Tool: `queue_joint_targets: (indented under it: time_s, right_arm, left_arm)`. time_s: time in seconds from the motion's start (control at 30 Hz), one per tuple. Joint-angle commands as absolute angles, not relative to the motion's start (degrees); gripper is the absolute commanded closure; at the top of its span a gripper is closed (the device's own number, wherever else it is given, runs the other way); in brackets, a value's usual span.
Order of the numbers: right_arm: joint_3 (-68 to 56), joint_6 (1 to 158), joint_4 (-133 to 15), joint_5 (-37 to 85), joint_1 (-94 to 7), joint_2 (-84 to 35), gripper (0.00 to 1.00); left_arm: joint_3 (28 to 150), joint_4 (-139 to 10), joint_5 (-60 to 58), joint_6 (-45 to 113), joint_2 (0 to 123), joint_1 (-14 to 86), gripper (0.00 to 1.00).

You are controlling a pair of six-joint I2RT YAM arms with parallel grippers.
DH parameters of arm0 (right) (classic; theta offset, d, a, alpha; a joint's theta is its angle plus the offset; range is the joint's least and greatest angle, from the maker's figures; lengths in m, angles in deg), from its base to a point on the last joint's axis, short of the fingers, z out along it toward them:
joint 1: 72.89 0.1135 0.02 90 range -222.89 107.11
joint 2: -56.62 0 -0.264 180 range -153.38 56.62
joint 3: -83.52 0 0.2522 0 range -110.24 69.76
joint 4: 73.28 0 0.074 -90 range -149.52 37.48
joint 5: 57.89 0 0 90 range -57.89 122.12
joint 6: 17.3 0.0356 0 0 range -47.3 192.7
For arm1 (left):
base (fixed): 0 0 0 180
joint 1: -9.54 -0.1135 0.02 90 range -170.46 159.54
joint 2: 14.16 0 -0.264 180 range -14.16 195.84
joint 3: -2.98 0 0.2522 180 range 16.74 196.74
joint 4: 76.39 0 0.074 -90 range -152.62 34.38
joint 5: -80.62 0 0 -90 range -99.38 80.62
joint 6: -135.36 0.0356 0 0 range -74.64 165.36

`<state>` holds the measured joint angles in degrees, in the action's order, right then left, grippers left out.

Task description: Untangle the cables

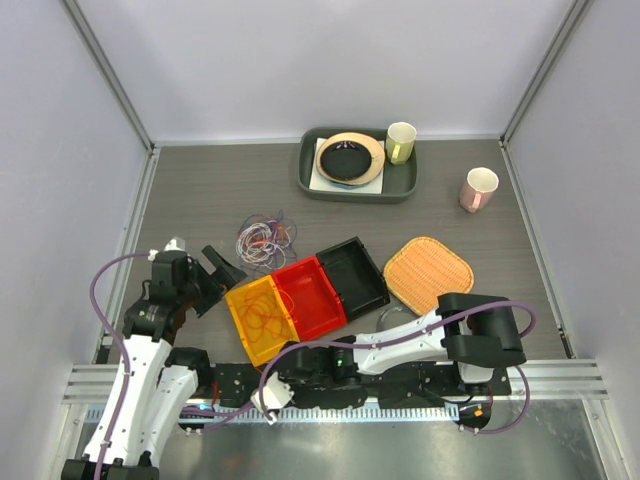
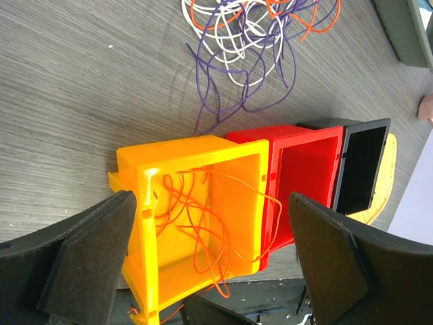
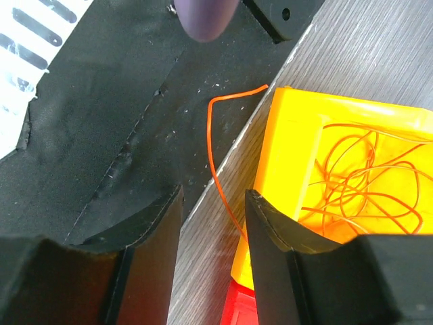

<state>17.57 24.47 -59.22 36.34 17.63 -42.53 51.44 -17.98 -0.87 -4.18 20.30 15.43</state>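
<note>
A loose tangle of purple, white and orange cables [image 1: 264,238] lies on the table behind the bins, and shows at the top of the left wrist view [image 2: 250,40]. One orange cable [image 2: 196,210] is coiled inside the yellow bin [image 1: 262,318]. An end of it trails over the bin's near corner onto the black mat [image 3: 211,135]. My left gripper [image 2: 213,264] hangs wide open over the yellow bin, holding nothing. My right gripper [image 3: 213,223] sits low at the bin's near corner. Its jaws stand apart, and the trailing orange strand runs between them.
A red bin [image 1: 312,295] and a black bin [image 1: 352,275] stand in a row with the yellow one. At the back are a dark tray [image 1: 358,190] with a plate and a yellow cup [image 1: 401,142]. A pink cup [image 1: 478,189] and a woven orange mat [image 1: 428,273] are at right.
</note>
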Motion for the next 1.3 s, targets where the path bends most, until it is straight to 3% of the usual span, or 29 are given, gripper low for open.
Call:
queue_joint_targets:
  time_s: [0.0, 0.3, 0.33, 0.4, 0.43, 0.63, 0.9, 1.07, 1.27]
  right_arm:
    - [15.4, 22.5, -62.6, 36.2, 17.5, -43.4, 0.53]
    - [11.8, 21.6, -60.9, 37.9, 16.9, -47.0, 0.67]
    - [11.8, 21.6, -60.7, 37.9, 16.9, -46.8, 0.71]
    - [11.6, 22.1, -59.9, 37.3, 17.0, -45.5, 0.96]
    - [11.6, 22.4, -60.0, 36.4, 17.0, -44.8, 0.99]
    - [14.3, 25.0, -59.3, 33.8, 17.0, -37.1, 0.99]
    - [14.3, 41.9, -73.0, 49.4, 14.3, -30.6, 0.99]
    - [13.2, 48.9, -74.8, 47.6, 10.5, -31.6, 0.99]
    - [10.1, 57.3, -76.7, 55.0, 7.2, -38.6, 0.99]
  left_arm:
    - [53.3, -18.1, -1.4, -4.5, 20.6, 15.3, 0.00]
    - [53.4, -18.0, -1.3, -4.4, 20.3, 15.3, 0.00]
    - [53.4, -18.0, -1.3, -4.4, 20.2, 15.3, 0.00]
    - [53.3, -18.1, -1.2, -4.4, 20.4, 15.3, 0.00]
    - [53.3, -18.1, -1.2, -4.4, 20.3, 15.3, 0.00]
    - [53.3, -18.2, -1.0, -4.4, 20.0, 15.3, 0.00]
    - [53.3, -18.2, -0.9, -4.3, 20.0, 15.3, 0.00]
    - [53.3, -18.0, -1.4, -4.6, 19.6, 15.3, 0.00]
    - [53.4, -17.8, -2.3, -4.8, 19.1, 15.3, 0.00]
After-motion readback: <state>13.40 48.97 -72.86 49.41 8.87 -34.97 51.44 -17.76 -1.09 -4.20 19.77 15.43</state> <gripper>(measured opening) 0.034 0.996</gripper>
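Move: The loose orange cable tail, hanging over the yellow bin's near end, lies between the right fingers, about 2 cm left, 1 cm ahead and 1 cm below. The yellow bin's middle is about 9 cm ahead and 3 cm right, the red bin's 13 cm ahead and 11 cm right, both roughly level with that hand. From the left hand the tail lies some 15 cm back, 4 cm right and 11 cm down. Ease the half-open right gripper about 2 cm left along the table's near edge, onto the orange cable tail, and shut the fingers to pinch it. Then lift some 13 cm, swinging forward about 9 cm over the bins as it climbs, and turn the wrist clockwise while the fingertips tip up roughly 30 degrees, keeping the pinch. ##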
